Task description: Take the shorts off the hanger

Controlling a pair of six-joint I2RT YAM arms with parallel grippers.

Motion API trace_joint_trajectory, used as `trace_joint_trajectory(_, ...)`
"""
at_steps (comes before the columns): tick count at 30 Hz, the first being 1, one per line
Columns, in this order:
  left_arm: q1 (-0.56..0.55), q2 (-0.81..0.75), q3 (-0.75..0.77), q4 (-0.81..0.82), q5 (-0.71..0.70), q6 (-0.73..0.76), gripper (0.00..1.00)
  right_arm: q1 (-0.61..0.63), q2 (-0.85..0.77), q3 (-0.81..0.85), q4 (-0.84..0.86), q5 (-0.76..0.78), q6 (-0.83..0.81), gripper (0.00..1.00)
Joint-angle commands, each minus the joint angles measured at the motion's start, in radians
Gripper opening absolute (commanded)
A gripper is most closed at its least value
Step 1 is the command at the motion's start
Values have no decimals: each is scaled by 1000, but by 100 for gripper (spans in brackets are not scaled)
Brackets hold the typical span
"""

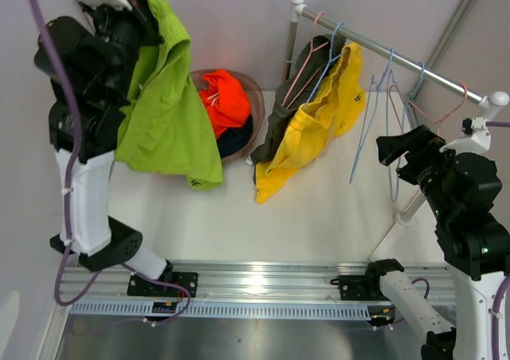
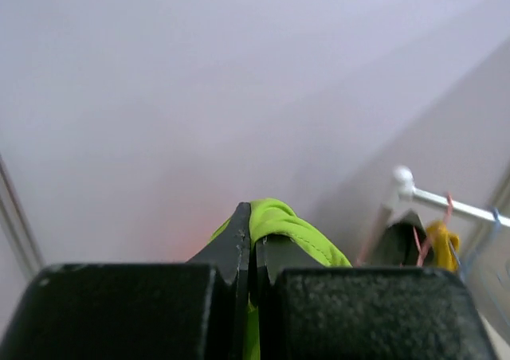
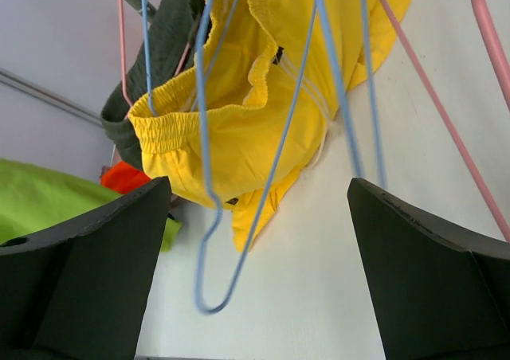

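Note:
My left gripper (image 1: 131, 13) is raised at the back left, shut on the waistband of the lime green shorts (image 1: 167, 113), which dangle over the table; the wrist view shows green fabric (image 2: 291, 225) pinched between the closed fingers (image 2: 239, 240). Yellow shorts (image 1: 319, 129) and dark olive-grey shorts (image 1: 280, 117) hang on hangers at the rail's left end. Orange shorts (image 1: 225, 97) and navy shorts (image 1: 237, 141) lie in a round basket (image 1: 256, 97). My right gripper (image 1: 398, 149) stands open beside empty hangers (image 1: 390, 129). A bare blue hanger (image 3: 209, 217) dangles ahead of the open right gripper (image 3: 259, 193), ungripped, before the yellow shorts (image 3: 239, 129).
The metal rail (image 1: 414, 64) runs from back centre to the right on white posts (image 1: 410, 209). Pink and blue empty hangers hang along its right half. A metal track (image 1: 263, 284) carrying both arm bases crosses the near edge.

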Motion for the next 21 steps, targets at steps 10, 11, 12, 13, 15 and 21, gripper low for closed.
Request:
trace_joint_trajectory(10, 151, 346, 18, 453, 331, -154, 0, -3, -99, -168, 40, -84, -8, 99)
trace_joint_trajectory(11, 151, 352, -39, 466, 320, -154, 0, -3, -104, -167, 45, -100, -11, 99)
trace_joint_trajectory(12, 151, 361, -68, 473, 308, -152, 0, -4, -107, -165, 52, -101, -17, 99)
trace_joint_trajectory(13, 151, 363, -172, 475, 258, -148, 1, -4, -117, -158, 74, -138, -22, 99)
trace_joint_trajectory(15, 151, 347, -255, 483, 201, -148, 11, -3, -128, -144, 103, -198, -39, 99)
trace_joint_trajectory(21, 151, 236, -597, 492, 19, -155, 99, -4, -144, -55, 229, -412, -57, 99)
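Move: The left hand is high up, shut on the green shorts; the pink basket they go to lies about 26 cm ahead, straight in line, and 60 cm below. The red shorts in it are some 27 cm ahead and 3 cm right; the hanging dark olive shorts are about 21 cm ahead, 28 cm right and 40 cm below. From the right hand the basket is roughly 37 cm ahead, 45 cm left and 35 cm below. Left hand swings green shorts about 24 cm forward, sinks some 28, opens wide over the basket; right dips, rises. ##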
